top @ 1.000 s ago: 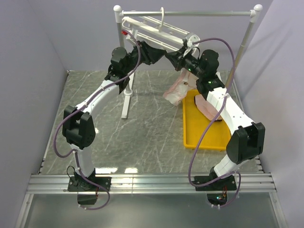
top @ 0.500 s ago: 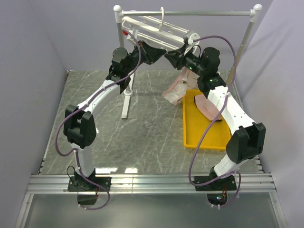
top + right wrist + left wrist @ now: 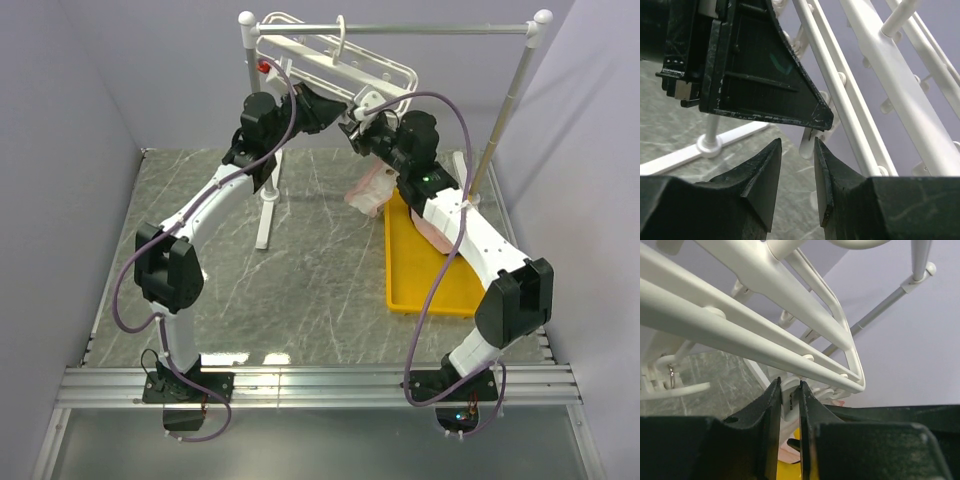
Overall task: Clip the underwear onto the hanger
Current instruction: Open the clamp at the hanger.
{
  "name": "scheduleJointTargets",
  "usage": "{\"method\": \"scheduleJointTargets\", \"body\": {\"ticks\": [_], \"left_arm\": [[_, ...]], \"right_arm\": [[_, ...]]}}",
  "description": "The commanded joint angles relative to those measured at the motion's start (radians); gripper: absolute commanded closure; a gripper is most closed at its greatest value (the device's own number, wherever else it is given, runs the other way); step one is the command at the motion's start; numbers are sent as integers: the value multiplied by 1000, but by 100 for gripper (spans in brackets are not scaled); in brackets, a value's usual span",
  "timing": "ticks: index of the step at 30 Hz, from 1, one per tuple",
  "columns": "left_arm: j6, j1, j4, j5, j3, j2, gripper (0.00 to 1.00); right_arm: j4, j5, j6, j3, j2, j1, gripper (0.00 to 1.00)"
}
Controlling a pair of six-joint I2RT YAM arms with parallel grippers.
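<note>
The white hanger point(image 3: 335, 55) hangs by its hook from the grey rail, and its bars point(image 3: 765, 340) fill the left wrist view. My left gripper point(image 3: 338, 108) is shut on one of its small white clips point(image 3: 789, 399). My right gripper point(image 3: 360, 128) faces it from the right and stands open just under that clip point(image 3: 807, 145), with nothing between its fingers. A pale pink underwear point(image 3: 372, 188) sits below the grippers; its top is hidden behind the right arm, so I cannot tell whether it hangs or lies. Another pink underwear point(image 3: 432, 225) lies in the tray.
A yellow tray point(image 3: 425, 290) sits on the marble table at the right. The grey rail stand point(image 3: 400, 28) with white ball ends spans the back, its left leg and foot point(image 3: 265, 215) beside my left arm. Purple walls close in on both sides.
The right gripper has opened and moved down and left towards the left gripper. The left gripper has closed on the clip. The hanger has tilted so that more of its flat face shows.
</note>
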Motion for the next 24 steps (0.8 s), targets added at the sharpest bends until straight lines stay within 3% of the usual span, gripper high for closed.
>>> {"method": "scheduleJointTargets", "body": {"ticks": [1,10,13,14,15,17,22,24], "left_arm": [[-12,-18,-117,-84,77,-26,100],[-15,-43,-159,-92,101,-30,100],[-26,-41,-164,-84,108,-25,99],[-33,-43,-168,-80,109,-23,97],[-32,-43,-168,-77,114,-25,88],[-29,-41,-145,-72,105,-34,83],[-35,-14,-93,-49,77,-49,57],[-39,6,-50,-28,46,-62,58]], "right_arm": [[51,90,-117,-14,-44,31,61],[73,203,-235,20,0,70,67],[57,196,-243,37,14,73,79],[54,187,-241,37,16,73,88],[56,182,-235,32,16,73,93],[53,161,-221,31,11,71,100],[17,82,-114,52,0,27,100],[-9,38,-74,86,5,13,100]]}}
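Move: The clamp being worked is already squeezed between the left fingertips, practically at that hand's point; from the right hand, whose fingers stand open, it lies roughly 3 cm ahead, 2 cm to the left and 1 cm up. From the left hand, the hanger's front rail runs some 4 cm above and about 1 cm ahead, and the next clamp is about 7 cm left and 2 cm farther out. The underwear hangs about 10 cm right of the right hand, 5 cm back and 14 cm below. Forward and slightly up, by only about 1 cm, the right hand eases in under the front rail beside the clamp, its tips tilting up and swinging clockwise some 10 degrees before turning a little back, and its fingers shut fully. The left hand stays in place, tipping slightly down while it keeps squeezing the clamp, then opens its fingers and lets go of the clamp. ##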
